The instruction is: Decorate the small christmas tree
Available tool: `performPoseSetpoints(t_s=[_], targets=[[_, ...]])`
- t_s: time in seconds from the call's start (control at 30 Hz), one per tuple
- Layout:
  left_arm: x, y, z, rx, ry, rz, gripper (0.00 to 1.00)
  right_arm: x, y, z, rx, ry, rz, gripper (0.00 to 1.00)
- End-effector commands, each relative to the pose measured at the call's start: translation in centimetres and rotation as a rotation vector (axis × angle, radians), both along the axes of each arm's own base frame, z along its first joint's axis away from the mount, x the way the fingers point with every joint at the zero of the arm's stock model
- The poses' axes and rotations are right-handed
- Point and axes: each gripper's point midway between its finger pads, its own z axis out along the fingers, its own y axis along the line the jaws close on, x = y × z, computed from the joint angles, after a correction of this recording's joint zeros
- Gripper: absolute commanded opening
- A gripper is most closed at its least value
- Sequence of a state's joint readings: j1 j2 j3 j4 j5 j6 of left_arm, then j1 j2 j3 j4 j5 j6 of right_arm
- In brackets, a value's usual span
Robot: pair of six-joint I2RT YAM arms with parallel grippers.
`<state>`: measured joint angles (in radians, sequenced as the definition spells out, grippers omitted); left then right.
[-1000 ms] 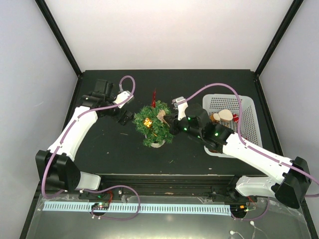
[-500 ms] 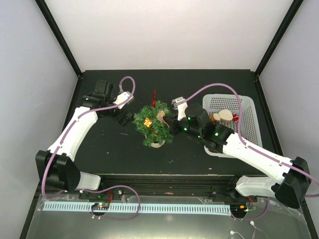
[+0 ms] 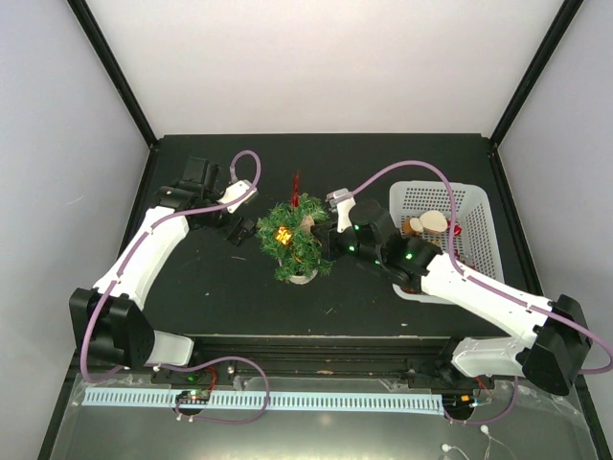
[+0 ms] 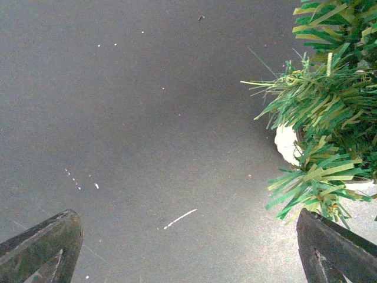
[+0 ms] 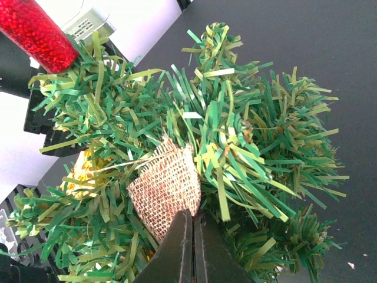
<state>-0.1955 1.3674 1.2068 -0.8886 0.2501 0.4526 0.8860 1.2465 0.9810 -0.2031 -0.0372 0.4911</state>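
Observation:
The small christmas tree [image 3: 294,238] stands in its white pot [image 3: 302,277] mid-table, with a yellow ornament [image 3: 283,234] on it and a red glittery spike [image 3: 296,182] at its top. My right gripper [image 5: 193,227] is shut on a burlap ornament [image 5: 165,186] and holds it against the tree's needles [image 5: 247,135]. In the top view the right gripper [image 3: 327,235] is at the tree's right side. My left gripper [image 3: 239,228] is open and empty just left of the tree. Its view shows bare table, tree branches [image 4: 330,100] and the pot [image 4: 287,144] at right.
A white slotted basket [image 3: 476,206] with more ornaments [image 3: 427,223] stands at the right behind my right arm. A black frame edges the table. The red spike [image 5: 35,32] shows at the upper left of the right wrist view.
My right gripper has pushed slightly left, further into the tree, with the burlap ornament. My left gripper has barely moved.

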Motion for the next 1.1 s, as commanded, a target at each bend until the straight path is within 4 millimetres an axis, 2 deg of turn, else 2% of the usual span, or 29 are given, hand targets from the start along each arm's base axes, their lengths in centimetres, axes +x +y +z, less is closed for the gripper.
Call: performPoseSetpoints(t_s=[0.0,0.2,0.5,1.07], targets=[[0.1,0.2,0.9,-0.016,-0.026,0.014,0.99,-0.1,0.0,-0.6,-0.01,0.008,-0.005,0.01],[0.2,0.2,1.0,-0.017,-0.031,0.014,0.99,-0.2,-0.4,-0.4,-0.01,0.006,-0.017,0.02],[0.1,0.3,1.0,-0.009,-0.034,0.016,0.99,-0.3,-0.9,0.5,-0.004,-0.01,-0.028,0.2],[-0.2,0.5,1.6,-0.006,-0.046,0.019,0.99,-0.1,-2.0,1.8,-0.012,-0.048,-0.065,0.38]])
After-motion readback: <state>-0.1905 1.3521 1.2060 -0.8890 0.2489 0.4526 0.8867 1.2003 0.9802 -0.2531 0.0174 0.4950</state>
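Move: The burlap ornament is pinched in the right fingertips, its middle about 1 cm ahead and 1 cm left of them, with the tree's middle some 5 cm left, 1 cm ahead and 6 cm lower. The gold gift hangs about 7 cm left, 1 cm back and 3 cm lower; the red star stands 4 cm left, 3 cm ahead and 8 cm higher. From the left hand the ornament lies roughly 13 cm right, 3 cm back and 5 cm higher. The right hand, at first still pinching the lower end of the burlap ornament against the tree's right side, opens its fingers from shut to roughly a third of their full opening, one finger going to either side of the cloth. As they part, it backs off slowly to the right, away from the tree, by about 1.5 cm and rises about half a centimetre, with almost no turn of the wrist and the open fingertips still around the ornament's lower end. ##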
